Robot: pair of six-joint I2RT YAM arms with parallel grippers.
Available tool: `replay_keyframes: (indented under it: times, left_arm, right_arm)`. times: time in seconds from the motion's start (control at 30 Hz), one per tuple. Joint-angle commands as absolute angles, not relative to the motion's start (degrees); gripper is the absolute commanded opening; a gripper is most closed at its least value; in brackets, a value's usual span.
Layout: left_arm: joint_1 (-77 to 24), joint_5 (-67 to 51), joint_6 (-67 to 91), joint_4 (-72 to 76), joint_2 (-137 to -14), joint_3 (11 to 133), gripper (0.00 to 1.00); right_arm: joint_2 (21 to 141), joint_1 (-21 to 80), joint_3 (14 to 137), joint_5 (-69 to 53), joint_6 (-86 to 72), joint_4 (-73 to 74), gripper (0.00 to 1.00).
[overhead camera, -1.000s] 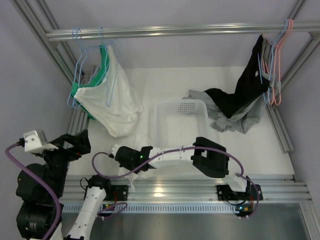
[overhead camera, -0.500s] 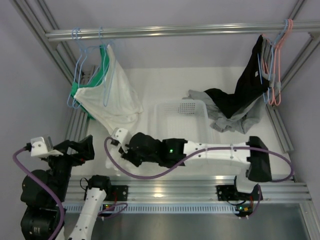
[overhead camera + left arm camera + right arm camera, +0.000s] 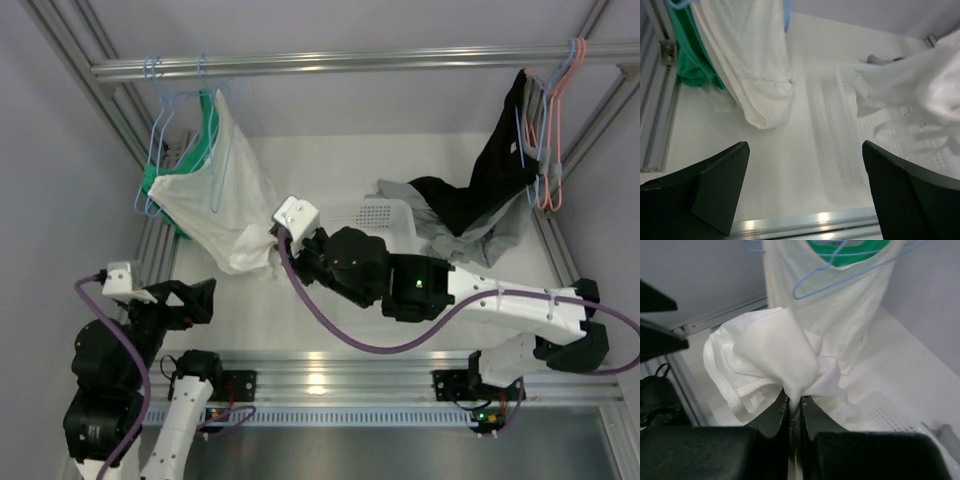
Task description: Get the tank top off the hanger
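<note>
My right gripper is shut on a bunched fold of the bright white tank top. The cloth billows above the fingers and hangs free of any hanger. From the left wrist view the tank top dangles over the basket. In the top view the right gripper sits by the hem of the cream garment; the tank top is mostly hidden under the arm there. A light-blue hanger on the left rail carries the cream garment. My left gripper stands wide open and holds nothing, raised at the front left.
A white mesh basket lies mid-table under the right arm. A green garment and more blue hangers hang at back left. A black garment and a pink hanger hang at back right above a grey cloth.
The right arm has swung from the front left of the table up toward the cream garment, lifting the tank top off the table. The left gripper shifted slightly right.
</note>
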State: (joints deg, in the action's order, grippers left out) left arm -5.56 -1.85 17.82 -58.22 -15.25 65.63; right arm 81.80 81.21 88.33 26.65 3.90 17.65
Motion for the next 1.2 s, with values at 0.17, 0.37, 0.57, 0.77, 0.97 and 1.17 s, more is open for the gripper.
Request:
replay_keyframes:
  times: [0.17,0.37,0.57,0.77,0.97,1.17]
  left_arm:
    - [-5.45,-11.43,20.47,-53.35,-19.6,53.88,0.99]
    - [-5.45,-7.56,24.08,-50.45,-22.05,52.38,0.99]
    - [-5.45,-6.06,24.52,-50.36,-23.2,52.12,0.99]
    - [-5.45,-5.28,24.7,-49.75,-24.69,52.47,0.99]
    - [-5.45,-5.19,24.61,-49.66,-27.16,52.91,0.99]
    - [-5.45,-0.71,25.31,-49.04,-29.0,54.58,0.99]
  right_arm:
    - [73.48,62.5,86.23,24.62,-3.07,25.93,0.0]
    - [70.22,56.17,73.58,23.29,-8.52,25.66,0.0]
    - [69.61,49.49,62.67,18.2,-9.75,20.84,0.0]
    - [73.73,47.2,61.7,18.46,-9.49,19.78,0.28]
    - [69.46,47.2,61.52,18.72,-9.76,19.34,0.99]
    - [57.58,47.2,63.81,24.33,-7.74,25.48,0.99]
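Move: The tank top is already pinched in the right gripper. The basket it goes to has its middle about 13 cm ahead of the right hand, 17 cm to its right and some 33 cm below. The hanging white top is roughly 18 cm ahead, 14 cm left and 12 cm lower, and the grey clothes pile 22 cm ahead, 33 cm right and 34 cm below. From the left hand, the basket is about 17 cm ahead, 31 cm right and 28 cm down. Swing the right gripper, still gripping the tank top, right and forward over the basket, then sink about 20 cm, turning the wrist some 30 degrees clockwise and tipping the fingers down. Open wide to let the tank top go, then start back up about 4 cm. Meanwhile lower the open, empty left gripper and ease it forward, tipping it down. ##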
